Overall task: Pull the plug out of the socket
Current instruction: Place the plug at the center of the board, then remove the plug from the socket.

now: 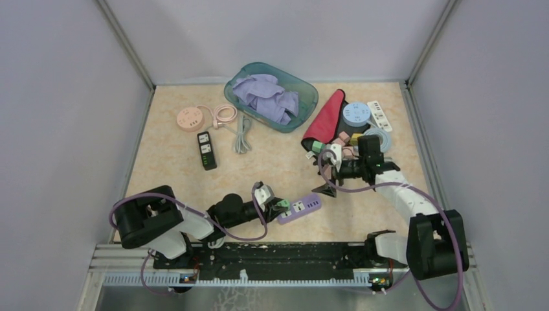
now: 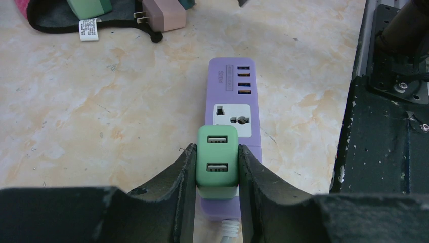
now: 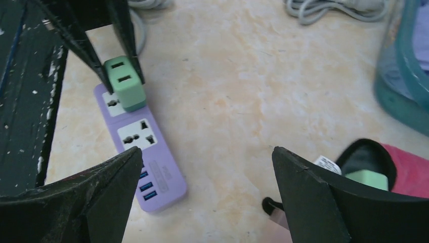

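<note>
A mint green plug [image 2: 217,162] with two USB ports stands on the end socket of the purple power strip [image 2: 232,96], which lies flat on the table. My left gripper [image 2: 216,149] is shut on the plug, one finger pressed against each side. From above, the plug [image 1: 283,205] and strip [image 1: 301,208] sit just ahead of the left arm. The right wrist view shows the plug [image 3: 125,83] upright on the strip [image 3: 146,162] between the left fingers. My right gripper [image 3: 207,152] hangs open and empty over bare table, right of the strip.
A teal basket [image 1: 304,91] holds a purple cloth [image 1: 265,94] at the back. A pink round hub [image 1: 191,119], a black power strip [image 1: 206,149] and a grey cable [image 1: 242,133] lie back left. A red pouch [image 1: 327,116] and adapters are piled behind the right gripper. The black rail [image 2: 384,131] borders the near edge.
</note>
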Robot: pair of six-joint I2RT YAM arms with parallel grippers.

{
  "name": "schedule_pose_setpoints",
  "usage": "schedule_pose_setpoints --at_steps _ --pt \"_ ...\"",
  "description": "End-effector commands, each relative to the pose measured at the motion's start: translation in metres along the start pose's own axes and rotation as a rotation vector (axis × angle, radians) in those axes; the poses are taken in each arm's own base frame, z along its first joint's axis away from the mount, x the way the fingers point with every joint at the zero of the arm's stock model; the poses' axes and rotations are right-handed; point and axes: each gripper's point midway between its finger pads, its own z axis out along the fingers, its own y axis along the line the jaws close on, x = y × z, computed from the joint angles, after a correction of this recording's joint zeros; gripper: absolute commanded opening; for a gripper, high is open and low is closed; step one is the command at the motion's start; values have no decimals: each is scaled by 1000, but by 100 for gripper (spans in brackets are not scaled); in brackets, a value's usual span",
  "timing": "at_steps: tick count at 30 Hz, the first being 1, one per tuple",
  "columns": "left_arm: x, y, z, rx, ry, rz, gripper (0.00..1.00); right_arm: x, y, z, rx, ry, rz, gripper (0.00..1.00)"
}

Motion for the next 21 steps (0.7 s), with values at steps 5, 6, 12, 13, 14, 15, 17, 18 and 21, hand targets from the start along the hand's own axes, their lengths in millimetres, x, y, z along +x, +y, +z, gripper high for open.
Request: schedule_pose_setpoints --at_steps 5,6,12,13,14,15,17,18,21 --pt "11 4 -3 -12 34 28 1 -10 45 13 -227 -29 -291 99" --pt "11 4 -3 -12 35 31 1 -7 50 12 -252 -36 -327 98" --pt "10 1 -4 11 28 49 1 17 66 13 -346 7 -390 99" --pt "10 1 -4 11 26 51 1 19 68 15 -359 17 -393 98" --pt "9 1 -4 12 24 52 1 21 69 16 -367 30 -398 98" --pt "8 1 -3 13 20 53 1 24 70 16 -375 41 -402 98" --pt "7 1 -4 14 17 53 1 29 73 18 -387 64 -410 98" --pt "6 1 -4 14 16 54 0 30 73 19 -392 74 -416 98" --pt "6 1 -5 14 13 53 1 36 74 21 -400 103 -421 97"
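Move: The open right hand is going for the purple socket, whose middle lies about 10 cm back, 6 cm to its left and 10 cm below. The green plug, still gripped by the left hand, is some 11 cm left and 9 cm back of the right hand; a pink plug lies 3 cm ahead and 4 cm right of it. From the left hand the socket's middle is about 5 cm right, level fore and aft, 4 cm below. Wide open, the right hand swings 8 cm back and 5 down towards the socket, turning counter-clockwise about 25°. ##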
